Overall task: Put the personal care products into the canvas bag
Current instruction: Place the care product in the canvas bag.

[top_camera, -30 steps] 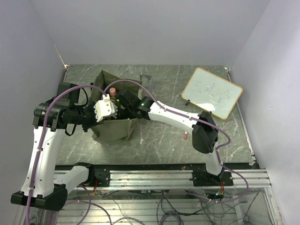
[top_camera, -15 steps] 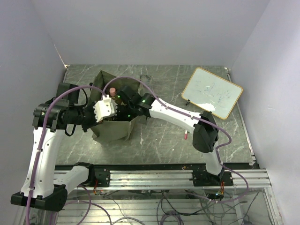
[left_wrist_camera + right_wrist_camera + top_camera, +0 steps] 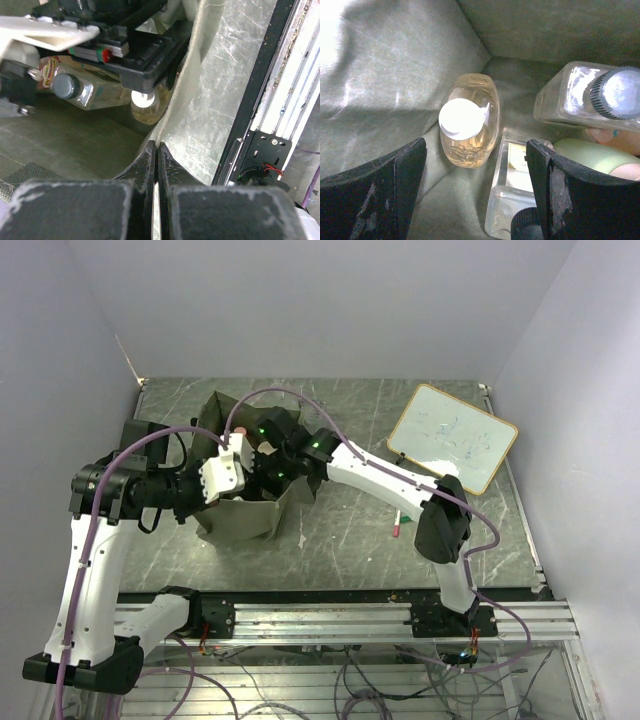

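The olive canvas bag (image 3: 240, 512) stands open at the table's left. My left gripper (image 3: 156, 147) is shut on the bag's pale rim (image 3: 186, 75), holding the mouth open; from above it shows at the rim (image 3: 232, 462). My right gripper (image 3: 476, 147) reaches down inside the bag (image 3: 268, 462), open, with nothing between its fingers. Below it, on the bag's floor, lie an amber bottle with a white cap (image 3: 470, 120), a clear bottle with a dark cap (image 3: 590, 100), another clear bottle (image 3: 512, 200) and a pale green one (image 3: 585, 152). The amber bottle (image 3: 145, 102) also shows in the left wrist view.
A wood-framed whiteboard (image 3: 453, 437) lies at the back right. A marker pen (image 3: 397, 523) rests on the table under my right forearm. A metal rail (image 3: 330, 618) runs along the near edge.
My right gripper has opened wider inside the bag, and its wrist has lifted and shifted toward the far side. The left gripper keeps its hold on the rim.
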Available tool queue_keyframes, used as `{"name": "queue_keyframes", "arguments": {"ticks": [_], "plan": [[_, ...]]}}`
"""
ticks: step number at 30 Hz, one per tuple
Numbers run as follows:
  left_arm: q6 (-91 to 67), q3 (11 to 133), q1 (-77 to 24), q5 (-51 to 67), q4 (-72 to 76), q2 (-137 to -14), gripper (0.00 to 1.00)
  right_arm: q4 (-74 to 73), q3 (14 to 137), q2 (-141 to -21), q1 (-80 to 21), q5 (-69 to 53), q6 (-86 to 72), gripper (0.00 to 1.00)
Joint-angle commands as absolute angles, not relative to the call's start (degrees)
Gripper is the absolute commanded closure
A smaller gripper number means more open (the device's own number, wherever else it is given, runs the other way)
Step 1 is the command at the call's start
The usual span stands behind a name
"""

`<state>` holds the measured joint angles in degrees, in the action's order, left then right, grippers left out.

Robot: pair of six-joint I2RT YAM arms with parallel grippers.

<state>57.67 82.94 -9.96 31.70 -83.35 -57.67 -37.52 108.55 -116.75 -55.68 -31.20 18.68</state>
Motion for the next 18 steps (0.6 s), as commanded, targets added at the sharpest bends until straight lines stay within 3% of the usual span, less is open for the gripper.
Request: {"name": "queue_keyframes", "arguments": {"ticks": [1,18], "plan": [[58.1,82.4,-9.8,31.3,-84.1,-56.8,0.93,-36.2,110.9,-113.5,-54.9,-35.4,16.4,0.2],[59.0,83.0,-9.8,32.1,-84.5,-57.0,0.93,-28.1,114.0,-111.9,-49.0,-40.8,8.0,0.19]]}}
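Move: The white-capped bottle I have already let go stands in the bag, about 8 cm below my right hand point, 2 cm back and 2 cm left. Of that bottle, one clear dark-capped bottle is 6 cm forward and 4 cm right, the other 9 cm forward and 2 cm left. The green pump bottle waits on the table, some 38 cm right of my right hand and 10 cm back. From my left hand, the white-capped bottle lies 4 cm ahead, 8 cm right and 17 cm down. With my right fingers staying wide open and empty, I keep drawing that hand up out of the bag, away from the white-capped bottle, about 6 cm. Halfway through I add some 3 cm forward, over the clear bottles, and tilt the wrist roughly 10 degrees, its left side rising. My left hand stays put, still pinching the bag's near rim. ##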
